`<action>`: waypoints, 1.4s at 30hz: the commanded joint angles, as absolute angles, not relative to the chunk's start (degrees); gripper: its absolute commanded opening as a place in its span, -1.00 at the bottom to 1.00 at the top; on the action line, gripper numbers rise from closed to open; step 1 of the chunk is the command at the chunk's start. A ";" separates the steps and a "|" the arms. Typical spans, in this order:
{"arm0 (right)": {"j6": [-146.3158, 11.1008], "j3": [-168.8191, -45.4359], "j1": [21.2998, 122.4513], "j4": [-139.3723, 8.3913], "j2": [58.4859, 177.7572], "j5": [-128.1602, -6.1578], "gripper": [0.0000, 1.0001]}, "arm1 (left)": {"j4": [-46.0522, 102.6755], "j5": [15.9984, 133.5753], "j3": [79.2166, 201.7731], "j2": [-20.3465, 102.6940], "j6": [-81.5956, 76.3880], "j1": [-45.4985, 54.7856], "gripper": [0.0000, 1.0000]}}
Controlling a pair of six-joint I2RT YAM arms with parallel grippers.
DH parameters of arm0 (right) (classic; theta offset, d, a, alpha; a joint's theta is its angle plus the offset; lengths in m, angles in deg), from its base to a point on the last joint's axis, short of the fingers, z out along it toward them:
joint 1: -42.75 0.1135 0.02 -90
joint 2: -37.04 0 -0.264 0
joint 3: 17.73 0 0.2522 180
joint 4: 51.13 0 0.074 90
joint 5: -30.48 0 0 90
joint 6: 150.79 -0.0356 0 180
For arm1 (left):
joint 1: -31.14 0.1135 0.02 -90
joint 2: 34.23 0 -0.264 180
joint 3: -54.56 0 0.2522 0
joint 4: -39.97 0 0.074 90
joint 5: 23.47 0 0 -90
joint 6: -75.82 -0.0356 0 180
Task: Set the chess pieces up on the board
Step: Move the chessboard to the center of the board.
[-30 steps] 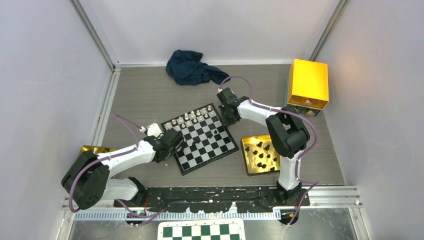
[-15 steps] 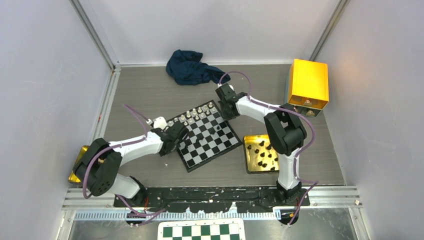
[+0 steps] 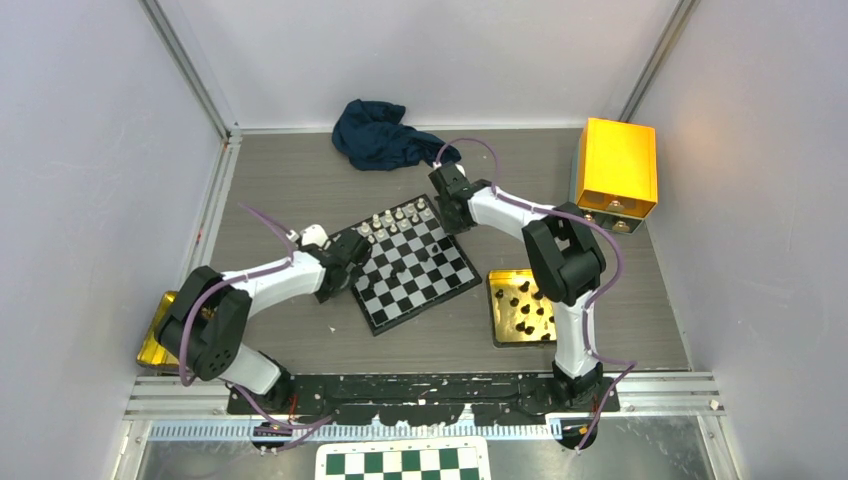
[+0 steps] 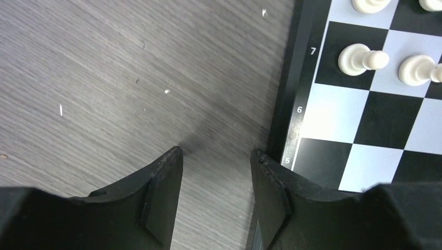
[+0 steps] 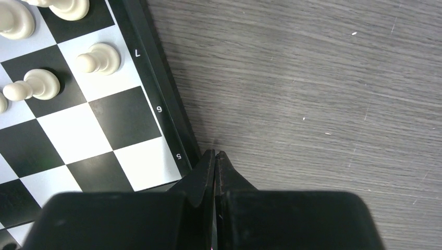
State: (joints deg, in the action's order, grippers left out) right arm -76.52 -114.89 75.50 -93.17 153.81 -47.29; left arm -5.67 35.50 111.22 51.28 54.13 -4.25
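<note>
The board (image 3: 440, 283) lies tilted at the table's middle, with silvery-white chess pieces (image 3: 395, 218) lined up along its far side. Black pieces (image 3: 525, 305) lie in a gold tray to its right. My left gripper (image 3: 345, 262) is low at the board's left edge. In the left wrist view it (image 4: 217, 153) is open over bare table, its right finger against the board's border (image 4: 292, 94), white pawns (image 4: 359, 58) beyond. My right gripper (image 3: 452, 205) sits at the board's far right corner. The right wrist view shows it (image 5: 215, 153) shut and empty, tips at the border (image 5: 156, 94), near a pawn (image 5: 99, 58).
A gold tray (image 3: 498, 310) sits right of the board, and another gold tray (image 3: 155, 335) shows behind the left arm. A blue cloth (image 3: 385, 135) lies at the back. A yellow box (image 3: 617, 168) stands back right. A green-and-white checkered board (image 3: 405, 462) lies beyond the near rail.
The board has slid a little toward the far side and turned slightly. My left arm has swung forward along its left edge. The right gripper has drawn back with the far corner.
</note>
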 commanded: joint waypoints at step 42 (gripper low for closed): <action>-78.93 -130.29 74.73 -95.42 163.91 -57.56 -0.99 | 6.96 47.56 122.22 64.88 46.28 6.18 0.09</action>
State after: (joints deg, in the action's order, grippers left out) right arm -76.34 -129.99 71.98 -96.82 164.06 -47.70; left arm -1.43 38.73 122.52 61.97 44.97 5.73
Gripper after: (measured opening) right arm 0.057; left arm 0.539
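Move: The chessboard lies between my hands. Its middle is about 13 cm right and 6 cm ahead of my left hand, and some 11 cm left and 8 cm back from my right, both about 1 cm lower. The rows of white pieces are some 15 cm ahead and 9 cm right of my left hand. From my right hand, the blue cloth lies 21 cm ahead and 12 cm left, the tray of black pieces 19 cm back and 12 cm right. Keeping the board between both hands, I slide it forward: my left hand, still half open with its inner finger against the left rim near the 5, goes about 7 cm, while my right, fingers shut at the opposite rim, starts slower and covers about 6 cm, bowing slightly right and back. Both stay low with little wrist turn and ease to a stop. ##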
